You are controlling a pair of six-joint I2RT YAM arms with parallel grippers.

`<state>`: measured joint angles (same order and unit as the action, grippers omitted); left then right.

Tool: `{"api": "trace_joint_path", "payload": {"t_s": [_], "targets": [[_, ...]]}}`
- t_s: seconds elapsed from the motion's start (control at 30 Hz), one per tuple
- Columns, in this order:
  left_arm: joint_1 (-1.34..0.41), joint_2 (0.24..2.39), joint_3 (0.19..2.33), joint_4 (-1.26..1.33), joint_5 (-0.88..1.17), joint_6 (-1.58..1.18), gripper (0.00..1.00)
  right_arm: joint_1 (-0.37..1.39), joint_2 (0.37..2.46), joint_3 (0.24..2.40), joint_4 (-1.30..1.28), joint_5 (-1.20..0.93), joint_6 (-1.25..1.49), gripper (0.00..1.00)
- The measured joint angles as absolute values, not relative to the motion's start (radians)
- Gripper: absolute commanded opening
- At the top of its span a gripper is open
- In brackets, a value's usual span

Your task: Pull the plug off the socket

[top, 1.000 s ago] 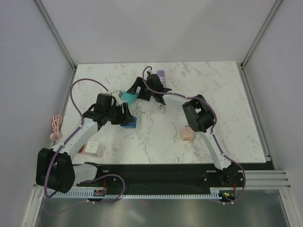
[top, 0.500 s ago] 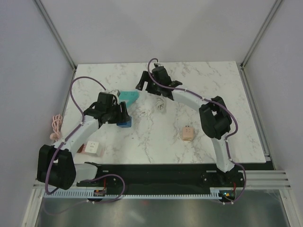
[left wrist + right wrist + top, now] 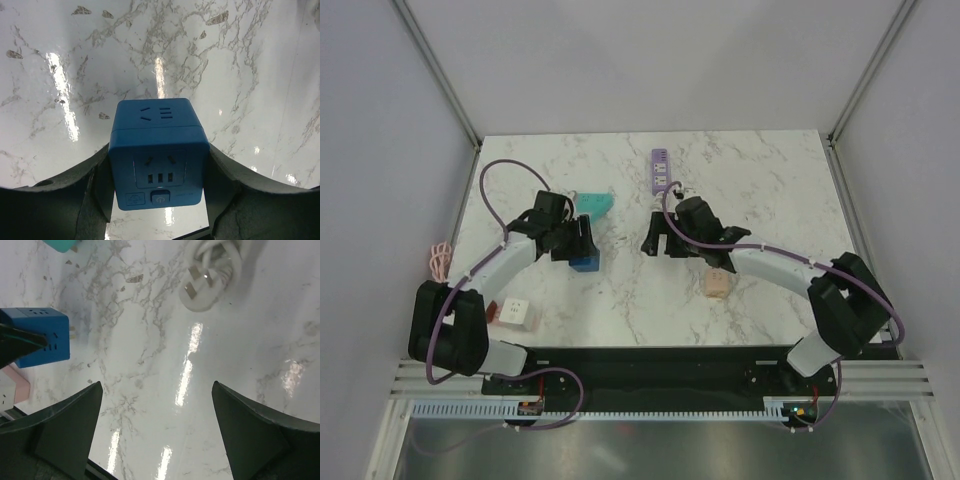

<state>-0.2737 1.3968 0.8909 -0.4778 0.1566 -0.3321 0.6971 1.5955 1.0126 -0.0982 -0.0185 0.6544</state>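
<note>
A slim lilac strip lies at the far middle of the table, with its coiled white cord and white prong plug (image 3: 207,270) just nearer. A small beige block rests on the marble well apart from the strip, beside my right forearm. My right gripper (image 3: 657,241) (image 3: 155,390) hangs open over bare marble between the strip and the beige block, holding nothing. My left gripper (image 3: 582,245) (image 3: 157,187) is shut on the socket, a blue cube, at the left.
The plug, a teal adapter (image 3: 593,203), lies beyond the blue cube. A white-and-pink block (image 3: 515,312) sits near the front left, and a pink cord (image 3: 440,262) hangs off the left edge. Metal frame posts stand at the table's far corners.
My right arm has drawn back from over the lilac strip toward the middle of the table, leaving the strip uncovered. The left gripper with the blue cube has barely shifted.
</note>
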Motion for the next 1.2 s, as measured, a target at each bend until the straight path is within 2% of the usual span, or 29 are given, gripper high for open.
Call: {"api": "trace_joint_path", "payload": {"t_s": [0.1, 0.27, 0.33, 0.37, 0.43, 0.5, 0.63, 0.8, 1.2], "targets": [[-0.271, 1.407, 0.891, -0.48, 0.18, -0.332, 0.14, 0.691, 1.512, 0.896, -0.092, -0.001, 0.659, 0.98], [-0.269, 1.418, 0.891, -0.461, 0.259, -0.332, 0.18, 0.689, 1.396, 0.783, -0.072, 0.009, 0.687, 0.98], [-0.269, 1.436, 0.891, -0.455, 0.29, -0.332, 0.23, 0.69, 1.371, 0.77, -0.065, 0.009, 0.696, 0.98], [-0.269, 1.446, 0.891, -0.453, 0.3, -0.332, 0.32, 0.69, 1.362, 0.768, -0.06, 0.009, 0.701, 0.98], [-0.269, 1.461, 0.891, -0.453, 0.321, -0.332, 0.39, 0.692, 1.344, 0.767, -0.056, 0.009, 0.707, 0.98], [-0.269, 1.466, 0.891, -0.453, 0.333, -0.332, 0.44, 0.695, 1.327, 0.767, -0.05, 0.01, 0.71, 0.98], [-0.269, 1.468, 0.891, -0.439, 0.37, -0.332, 0.43, 0.705, 1.309, 0.767, -0.038, 0.017, 0.713, 0.98], [-0.278, 1.495, 0.888, -0.403, 0.449, -0.344, 0.28, 0.722, 1.294, 0.759, -0.038, 0.027, 0.722, 0.98], [-0.508, 1.563, 0.87, -0.205, 0.568, -0.543, 0.29, 0.727, 1.129, 0.743, -0.072, 0.122, 0.721, 0.98]]}}
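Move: The left hand already holds the blue socket just above the marble. The pink socket over on that side lies some 33 cm to its right and 7 cm nearer the base. The white cord's plug lies about 19 cm right and 16 cm ahead, the teal plug roughly 19 cm straight ahead. From the empty, open right hand, the blue socket is about 18 cm left and 3 cm back, the pink one 15 cm right and 9 cm back, a little lower. Still pinching the blue socket, the left hand carries it right, slowly at first and then briskly, some 14 cm in all towards the pink socket, drawing back about 5 cm late on. It stays nearly level while turning clockwise and swinging its fingertips to the right. The right hand, fingers kept open, backs off to the right, then rises out of the way, ending about 6 cm higher. ##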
